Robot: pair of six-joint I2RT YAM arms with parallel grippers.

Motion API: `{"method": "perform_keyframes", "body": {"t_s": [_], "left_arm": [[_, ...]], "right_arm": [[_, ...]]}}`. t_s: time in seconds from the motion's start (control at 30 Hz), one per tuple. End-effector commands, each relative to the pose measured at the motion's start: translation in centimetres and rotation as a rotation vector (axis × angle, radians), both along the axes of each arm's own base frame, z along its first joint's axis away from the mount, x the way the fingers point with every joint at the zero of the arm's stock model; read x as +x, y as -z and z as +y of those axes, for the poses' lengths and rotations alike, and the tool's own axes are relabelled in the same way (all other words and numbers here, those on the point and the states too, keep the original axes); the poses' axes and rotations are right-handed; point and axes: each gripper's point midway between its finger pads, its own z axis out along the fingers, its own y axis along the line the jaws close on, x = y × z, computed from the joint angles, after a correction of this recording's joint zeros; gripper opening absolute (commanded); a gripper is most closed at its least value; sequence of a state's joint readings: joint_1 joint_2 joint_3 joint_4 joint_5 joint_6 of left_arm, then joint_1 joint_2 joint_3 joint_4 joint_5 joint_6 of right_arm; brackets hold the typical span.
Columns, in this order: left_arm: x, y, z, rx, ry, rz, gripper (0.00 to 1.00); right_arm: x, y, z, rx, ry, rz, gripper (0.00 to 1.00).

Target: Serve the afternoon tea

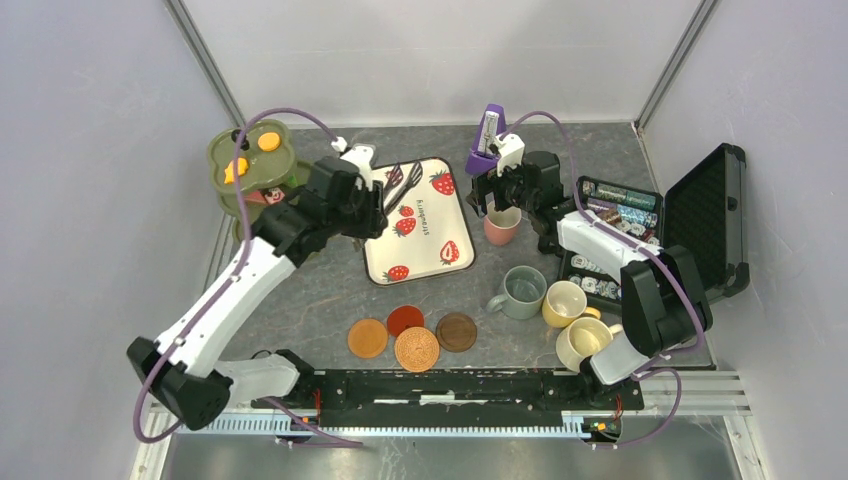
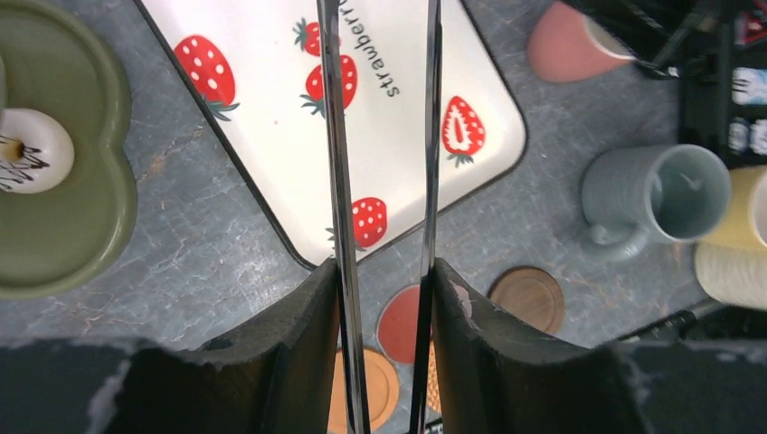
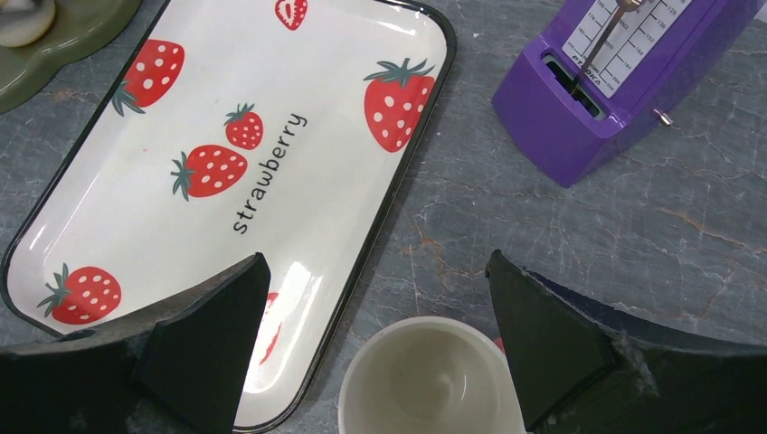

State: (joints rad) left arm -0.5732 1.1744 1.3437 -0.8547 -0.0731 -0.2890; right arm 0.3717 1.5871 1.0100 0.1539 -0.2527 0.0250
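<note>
My left gripper (image 1: 372, 195) (image 2: 384, 289) is shut on a pair of metal tongs (image 2: 336, 181), whose two arms reach out over the strawberry tray (image 1: 425, 230). The olive-green stand (image 1: 250, 160) to its left carries small pastries (image 1: 268, 141). My right gripper (image 1: 497, 200) (image 3: 375, 260) stands open just above the pink mug (image 1: 502, 226) (image 3: 430, 380). The grey-green mug (image 1: 522, 292), yellow mug (image 1: 565, 303) and cream mug (image 1: 584, 342) stand at the front right. Several round coasters (image 1: 417, 349) lie at the front middle.
The purple metronome (image 1: 488, 140) (image 3: 615, 72) stands close behind the right gripper. An open black case (image 1: 640, 235) of small packets lies at the right. The tray's inside (image 3: 181, 108) is bare. White walls close in the table on three sides.
</note>
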Motion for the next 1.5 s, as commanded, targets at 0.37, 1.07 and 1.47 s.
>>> {"method": "perform_keyframes", "body": {"t_s": [0.37,1.07,1.47], "left_arm": [[8.0,13.8,-2.7,-0.018,-0.25,-0.044,0.43],[7.6,22.3,-3.9,0.088,-0.241,0.112,0.59],[5.9,17.6,-2.3,0.11,-0.255,0.111,0.9]], "right_arm": [[1.2,-2.1,0.0,0.003,0.006,-0.059,0.98],[1.6,-1.0,0.3,-0.003,0.002,-0.032,0.98],[1.5,-1.3,0.3,0.001,-0.006,-0.035,0.98]]}}
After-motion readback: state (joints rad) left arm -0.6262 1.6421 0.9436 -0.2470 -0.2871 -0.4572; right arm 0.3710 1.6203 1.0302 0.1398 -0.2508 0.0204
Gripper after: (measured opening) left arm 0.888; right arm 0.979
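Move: The left gripper holds the tongs high over the near-left side of the strawberry tray; the tray's middle is about 13 cm ahead, 5 cm right and 25 cm below. Some 23 cm to the gripper's left and 16 cm ahead stands the green cake stand; the pink mug is about 22 cm right and 11 cm ahead, the red coaster 6 cm back and 3 cm right. From the right gripper the tray's middle lies about 14 cm left, 1 cm ahead and 14 cm below. Lower the left gripper with the tongs about 23 cm onto the near-left part of the tray, fast at first and then slower, easing it some 6 cm forward and slightly right, with the wrist turning about 10 degrees counter-clockwise and the fingers tipping down a little. Once down there, spread the fingers wide and let go of the tongs. ##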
